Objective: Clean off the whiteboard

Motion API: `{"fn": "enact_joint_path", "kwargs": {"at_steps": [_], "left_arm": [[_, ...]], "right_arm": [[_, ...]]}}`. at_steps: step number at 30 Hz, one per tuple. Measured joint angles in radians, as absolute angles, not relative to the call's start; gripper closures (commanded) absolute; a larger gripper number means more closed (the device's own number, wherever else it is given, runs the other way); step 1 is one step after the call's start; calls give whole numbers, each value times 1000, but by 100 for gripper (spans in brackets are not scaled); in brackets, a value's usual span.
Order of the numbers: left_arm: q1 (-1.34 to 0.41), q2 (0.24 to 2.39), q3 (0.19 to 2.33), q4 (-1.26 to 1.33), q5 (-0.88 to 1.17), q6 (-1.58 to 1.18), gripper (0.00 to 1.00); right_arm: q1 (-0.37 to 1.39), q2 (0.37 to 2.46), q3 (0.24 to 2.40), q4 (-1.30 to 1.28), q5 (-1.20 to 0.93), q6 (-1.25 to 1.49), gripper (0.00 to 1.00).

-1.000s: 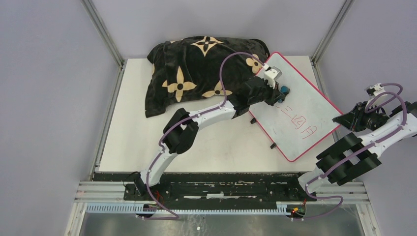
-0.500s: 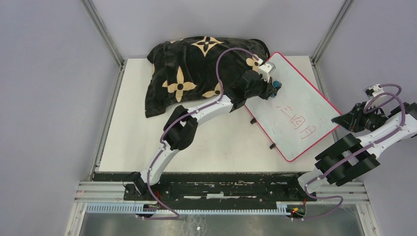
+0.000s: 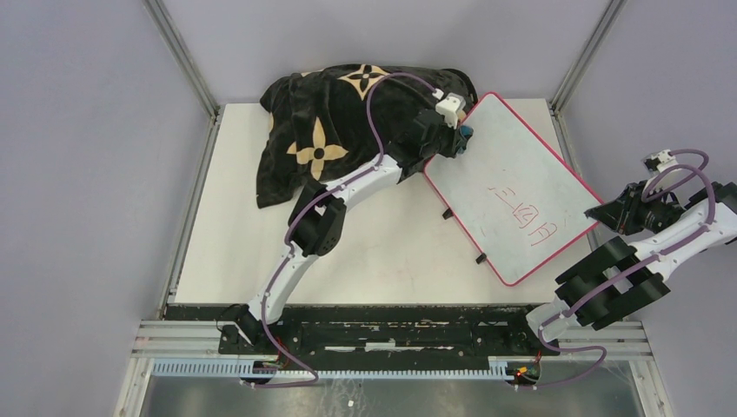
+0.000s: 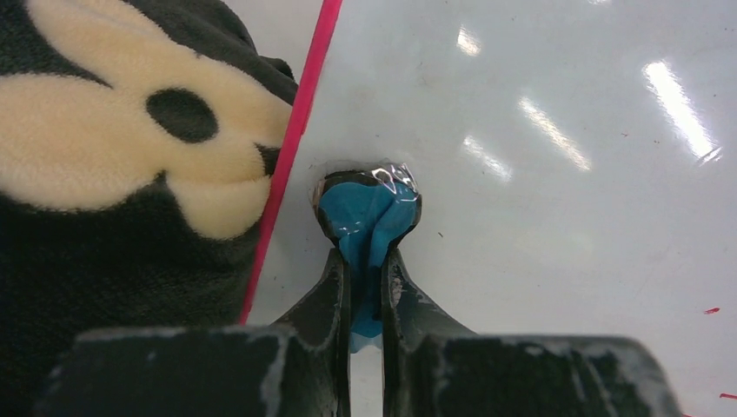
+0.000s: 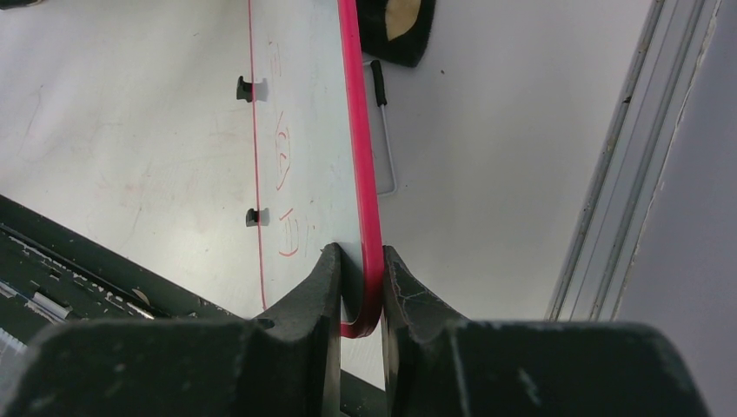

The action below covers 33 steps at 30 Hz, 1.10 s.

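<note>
The whiteboard [image 3: 513, 187] lies tilted at the table's right, white with a red-pink rim, with red marks [image 3: 526, 217] near its lower right. My left gripper [image 3: 461, 135] is shut on a small blue eraser [image 4: 369, 213], whose head presses on the board near the middle of its far left edge, beside the rim [image 4: 300, 122]. My right gripper [image 3: 600, 211] is shut on the board's right edge; in the right wrist view the rim [image 5: 363, 174] runs between its fingers [image 5: 326, 287].
A black pillow with tan flowers [image 3: 339, 122] lies at the back left, touching the board's corner, and shows in the left wrist view [image 4: 104, 156]. Metal frame posts [image 3: 578, 52] stand at the table's back corners. Small black clips [image 3: 481, 257] sit at the board's front edge.
My left gripper has moved with the eraser back and left across the board, to the middle of the short edge by the pillow. The right gripper has stayed put.
</note>
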<state>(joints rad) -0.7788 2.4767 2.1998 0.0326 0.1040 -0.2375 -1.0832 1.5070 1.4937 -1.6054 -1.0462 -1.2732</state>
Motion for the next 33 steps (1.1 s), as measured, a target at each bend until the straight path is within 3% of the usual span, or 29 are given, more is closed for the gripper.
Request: {"fn": "enact_joint_path", "kwargs": {"at_steps": [15,25,33], "left_arm": [[-1012,2392,2062,134,29,-207,97],[-1212,2388,2042,162,142,-211,97],[-1152,2346,1937,167,170,-220,97]], "right_arm": [[-1091,1507,1492,-1605,-1033,-1273,99],[-1092,1505,1491,-1605,-1034,-1273,100],[-1091,1504,1490,-1605,-1032,-1281,99]]}}
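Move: The left hand already holds the blue eraser near the whiteboard's upper left edge. The remaining red writing is centred about 22 cm back and 13 cm to its right, roughly 3 cm lower. The dark blanket's middle lies some 18 cm left and 5 cm ahead. The nearer black clip is about 21 cm back and 3 cm left. From the right hand, still gripping the board's corner, the writing is about 14 cm left and level fore and aft. Turning clockwise, the left hand sweeps its eraser 30 cm back-right over the writing, then eases 4 cm forward-left. ##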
